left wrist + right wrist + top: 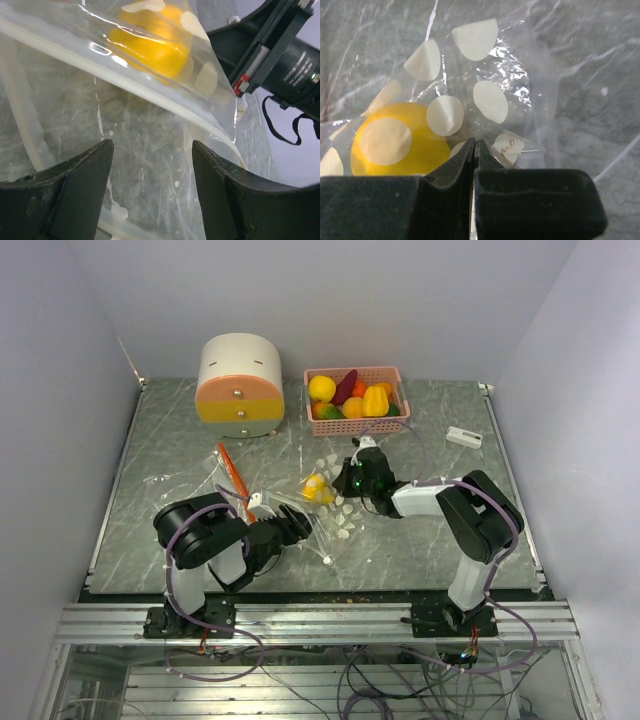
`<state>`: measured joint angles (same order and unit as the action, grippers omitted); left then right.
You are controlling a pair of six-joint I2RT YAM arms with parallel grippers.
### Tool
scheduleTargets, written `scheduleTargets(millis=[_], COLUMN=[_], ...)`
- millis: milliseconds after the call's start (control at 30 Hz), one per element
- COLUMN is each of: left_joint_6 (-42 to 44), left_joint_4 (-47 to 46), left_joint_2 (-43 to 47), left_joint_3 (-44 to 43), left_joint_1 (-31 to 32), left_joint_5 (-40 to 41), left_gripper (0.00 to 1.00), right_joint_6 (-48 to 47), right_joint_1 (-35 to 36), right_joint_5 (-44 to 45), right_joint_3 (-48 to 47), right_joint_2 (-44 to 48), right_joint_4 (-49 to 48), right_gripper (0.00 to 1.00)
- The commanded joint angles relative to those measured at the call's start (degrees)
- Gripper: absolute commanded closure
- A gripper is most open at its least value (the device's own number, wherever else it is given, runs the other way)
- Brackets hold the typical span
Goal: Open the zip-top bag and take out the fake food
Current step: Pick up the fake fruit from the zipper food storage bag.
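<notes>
The clear zip-top bag point(330, 512) with white dots lies mid-table, and one yellow piece of fake food point(316, 487) is inside it. My right gripper point(352, 483) is at the bag's far right side. In the right wrist view its jaws point(474, 141) are shut on the bag's film point(520, 90), right beside the yellow fruit point(422, 152). My left gripper point(303, 527) is at the bag's near left end. It stands open point(151, 145) over the film, below the raised zip strip point(150, 92) and the yellow fruit point(150, 47). A long orange strip point(232, 470) lies on the table to the left.
A pink basket point(390, 373) at the back holds several fake fruits and vegetables. The round cream, orange and yellow drawer box point(240, 385) stands at the back left. A small white device point(463, 436) lies at the right.
</notes>
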<state>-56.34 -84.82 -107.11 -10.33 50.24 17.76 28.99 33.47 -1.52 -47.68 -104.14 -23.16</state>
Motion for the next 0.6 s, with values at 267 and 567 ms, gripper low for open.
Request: scheduleTargets(millis=[267, 567], left_joint_6=[1.5, 0.7], left_joint_4=[-13.9, -14.0], left_joint_2=[1.0, 0.0], left_joint_3=[2.2, 2.4], left_joint_1=[-0.4, -0.4], left_joint_5=[0.5, 0.0], left_gripper=[0.23, 0.23], right_joint_6=[0.0, -1.0], right_joint_1=[1.5, 1.6], right_joint_5=[3.1, 4.1], right_joint_3=[8.7, 5.4], right_joint_2=[14.6, 16.0], right_joint_4=[-2.6, -1.7], right_gripper=[0.95, 0.87])
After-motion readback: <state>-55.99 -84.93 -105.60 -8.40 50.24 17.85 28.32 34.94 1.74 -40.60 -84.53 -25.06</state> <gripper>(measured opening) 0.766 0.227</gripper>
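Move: The yellow pepper inside the dotted zip-top bag lies about 5 cm to the right gripper's left and 2 cm back, at roughly fingertip height. From that gripper the bag mouth is some 11 cm back and 7 cm left, and the pink basket about 21 cm ahead and 3 cm right. For the left gripper, which stands open at the mouth, the pepper is roughly 9 cm ahead and 3 cm right. Draw the right gripper back about 3 cm, shut and low, its tips working against the bag film beside the pepper towards the bag mouth and dipping a centimetre. Then lift it clear of the bag by some 11 cm, tipping the fingers up about 15 degrees and opening them to around a quarter on the way. ##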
